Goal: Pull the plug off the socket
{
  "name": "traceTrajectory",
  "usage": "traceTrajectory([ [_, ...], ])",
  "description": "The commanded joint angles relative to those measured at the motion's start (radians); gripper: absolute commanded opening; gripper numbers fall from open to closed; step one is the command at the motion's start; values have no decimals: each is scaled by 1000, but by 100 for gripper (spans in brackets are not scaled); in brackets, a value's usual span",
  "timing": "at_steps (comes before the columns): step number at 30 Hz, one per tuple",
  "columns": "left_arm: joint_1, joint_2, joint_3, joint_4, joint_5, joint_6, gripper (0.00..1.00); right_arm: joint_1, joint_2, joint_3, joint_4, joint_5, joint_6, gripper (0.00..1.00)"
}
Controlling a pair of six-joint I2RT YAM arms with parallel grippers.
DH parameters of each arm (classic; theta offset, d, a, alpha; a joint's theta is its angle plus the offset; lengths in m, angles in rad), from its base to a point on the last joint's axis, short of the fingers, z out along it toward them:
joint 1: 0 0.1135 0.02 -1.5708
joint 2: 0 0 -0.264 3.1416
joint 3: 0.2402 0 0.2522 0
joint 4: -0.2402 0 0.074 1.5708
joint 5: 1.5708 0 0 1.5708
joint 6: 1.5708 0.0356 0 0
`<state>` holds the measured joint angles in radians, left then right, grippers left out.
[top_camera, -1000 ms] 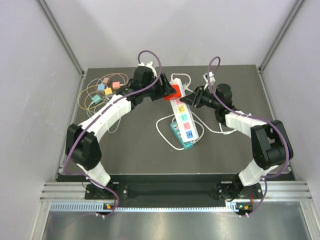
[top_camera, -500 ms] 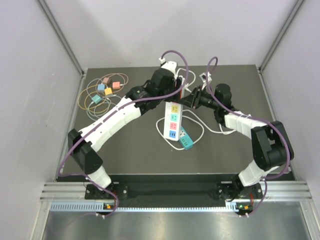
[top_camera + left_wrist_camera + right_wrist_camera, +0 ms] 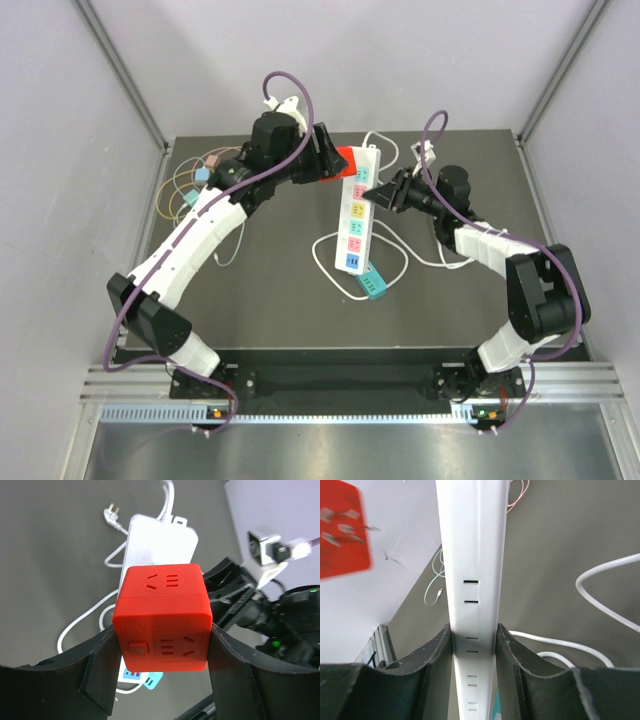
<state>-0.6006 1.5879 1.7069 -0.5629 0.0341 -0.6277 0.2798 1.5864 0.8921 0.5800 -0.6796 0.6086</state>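
The plug is a red cube [image 3: 162, 615] with socket faces, and my left gripper [image 3: 162, 652] is shut on its two sides. In the top view the cube [image 3: 345, 163] hangs beside the far end of the white socket strip [image 3: 356, 215]. My right gripper [image 3: 473, 640] is shut on the strip's [image 3: 472, 555] socket face and back, and holds it off the table. In the right wrist view the cube [image 3: 342, 530] is at the upper left, with a gap between it and the strip. My right gripper [image 3: 385, 192] is on the strip's right side, my left gripper [image 3: 333, 165] on its left.
A teal socket block [image 3: 372, 283] lies on the dark table under the strip's near end, amid loops of white cable [image 3: 325, 262]. Small coloured blocks and thin cable loops [image 3: 205, 178] lie at the back left. A loose plug [image 3: 112, 516] lies behind the strip.
The left arm swung right over the strip, then back left with the red cube in its grip. The strip in the right gripper shifted and turned, and its far end now points backward.
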Motion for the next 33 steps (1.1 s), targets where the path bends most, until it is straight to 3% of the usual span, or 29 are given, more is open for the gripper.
traceTrajectory([
  [1,-4,-77,40,78,75,-23,0,-11,-40,27,115,0,32,0],
  [5,-4,-97,57,17,53,123,0,-24,-29,4,205,-30,118,0],
  [14,51,-288,-139,4,-316,428,0,-10,0,-35,337,-26,319,0],
  [22,228,-402,-295,67,-318,453,0,166,179,17,327,-8,445,0],
  [33,254,-555,-443,63,-341,434,0,346,452,215,256,21,474,0],
])
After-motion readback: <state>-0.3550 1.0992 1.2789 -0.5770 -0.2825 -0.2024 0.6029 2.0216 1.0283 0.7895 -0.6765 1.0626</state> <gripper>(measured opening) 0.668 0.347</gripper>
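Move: The red plug is already free of the strip in my left hand. The pile of pulled plugs lies about 33 cm to that hand's left, 17 farther out and 21 below. The power strip's middle is some 5 cm to its right, 2 nearer me and 13 below. My right hand still grips the strip by its edges; the bare table patch for it is about 16 cm left, 7 back and 11 below, and the teal strip is 18 cm back, 1 right and 10 below. Keeping the red plug pinched, I lift my left hand clear of the power strip by 3 or 4 cm, then sweep it about 20 cm left towards the plug pile, rolling its left side up, turning counter-clockwise and sinking back late. My right hand keeps hold of the strip, rises slightly, then swings it some 15 cm left, down and a little back towards the bare table, tipping its far end down. ##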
